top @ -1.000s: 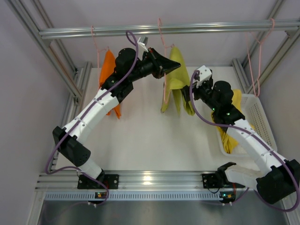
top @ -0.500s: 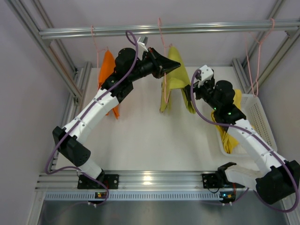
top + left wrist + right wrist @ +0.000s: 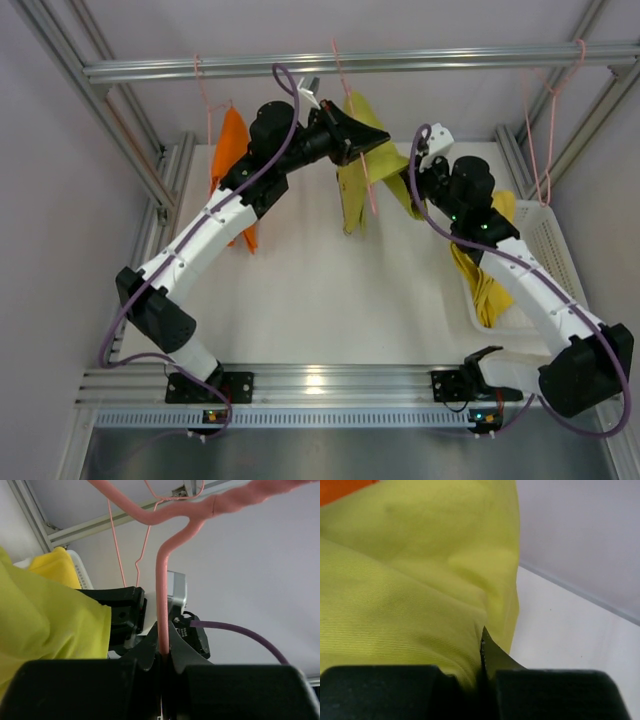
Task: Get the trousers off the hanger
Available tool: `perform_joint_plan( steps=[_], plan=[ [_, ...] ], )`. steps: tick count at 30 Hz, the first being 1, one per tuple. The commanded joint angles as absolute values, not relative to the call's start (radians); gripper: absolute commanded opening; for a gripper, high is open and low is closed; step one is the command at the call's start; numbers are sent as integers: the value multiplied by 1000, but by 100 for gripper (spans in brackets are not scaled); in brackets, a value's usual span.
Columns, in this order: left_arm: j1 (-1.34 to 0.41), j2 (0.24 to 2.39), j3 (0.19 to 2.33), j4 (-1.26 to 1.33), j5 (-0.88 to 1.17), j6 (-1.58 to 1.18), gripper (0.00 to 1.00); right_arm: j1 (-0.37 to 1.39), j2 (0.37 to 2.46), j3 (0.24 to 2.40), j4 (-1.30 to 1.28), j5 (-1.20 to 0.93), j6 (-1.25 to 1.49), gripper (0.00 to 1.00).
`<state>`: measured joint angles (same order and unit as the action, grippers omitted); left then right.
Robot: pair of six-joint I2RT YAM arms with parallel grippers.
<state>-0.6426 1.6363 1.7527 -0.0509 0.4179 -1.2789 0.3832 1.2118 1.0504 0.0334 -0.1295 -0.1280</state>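
Note:
The yellow-green trousers (image 3: 357,190) hang over a pink hanger (image 3: 367,178) at the middle of the rail. My left gripper (image 3: 366,146) is shut on the hanger's wire (image 3: 162,595), with the thin pink stem pinched between its fingertips (image 3: 186,652). My right gripper (image 3: 413,183) is shut on the right-hand fold of the yellow-green trousers (image 3: 405,595); cloth covers its left finger. The orange trousers (image 3: 232,150) hang on another pink hanger at the left. The yellow trousers (image 3: 482,285) lie in the white basket (image 3: 548,245) on the right.
An aluminium rail (image 3: 450,60) crosses the top of the frame. An empty pink hanger (image 3: 545,130) hangs from it at the right. Frame posts stand at both back corners. The right arm reaches over the basket.
My right gripper has closed on the yellow-green trousers and barely moved. The cloth now spreads toward it. The left gripper kept its hold on the hanger.

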Motion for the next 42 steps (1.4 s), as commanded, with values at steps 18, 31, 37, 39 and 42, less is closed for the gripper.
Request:
perform_joint_plan(
  steps=[18,31,37,39,42],
  plan=[
    [-695,1436,1436,78,457,-1032,0,353,930,1753,-135,-120,65,0],
    [-729,1450,1342,35,420,-992,0,353,988,2115,-11,-20,-175,0],
    [-730,1447,1335,28,420,-976,0,351,971,2184,52,75,-395,0],
    [-730,1447,1341,28,422,-971,0,350,945,2181,46,125,-469,0],
    [-730,1456,1357,25,428,-966,0,345,898,2165,-36,239,-601,0]
  ],
)
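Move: The right hand is already pinching the green trousers, whose middle lies about 6 cm to its left, level fore and aft and a little above it. The basket they go to is roughly 28 cm to its right, 11 cm back and 27 cm below, with the yellow trousers in it some 5 cm left of the basket's middle. From the left hand, which holds the hanger, the green trousers hang about 5 cm ahead, straight in line sideways, and 12 cm below. Keeping its pinch on the green trousers, the right hand pulls them off the hanger in one fast sweep, up some 45 cm and back about 30 cm, drifting more and more to the right, while the wrist tips its fingers up to point at the ceiling. The left hand keeps the hanger shut in its fingers and draws it the other way, down about 12 cm and back half as far, rolling slightly. ##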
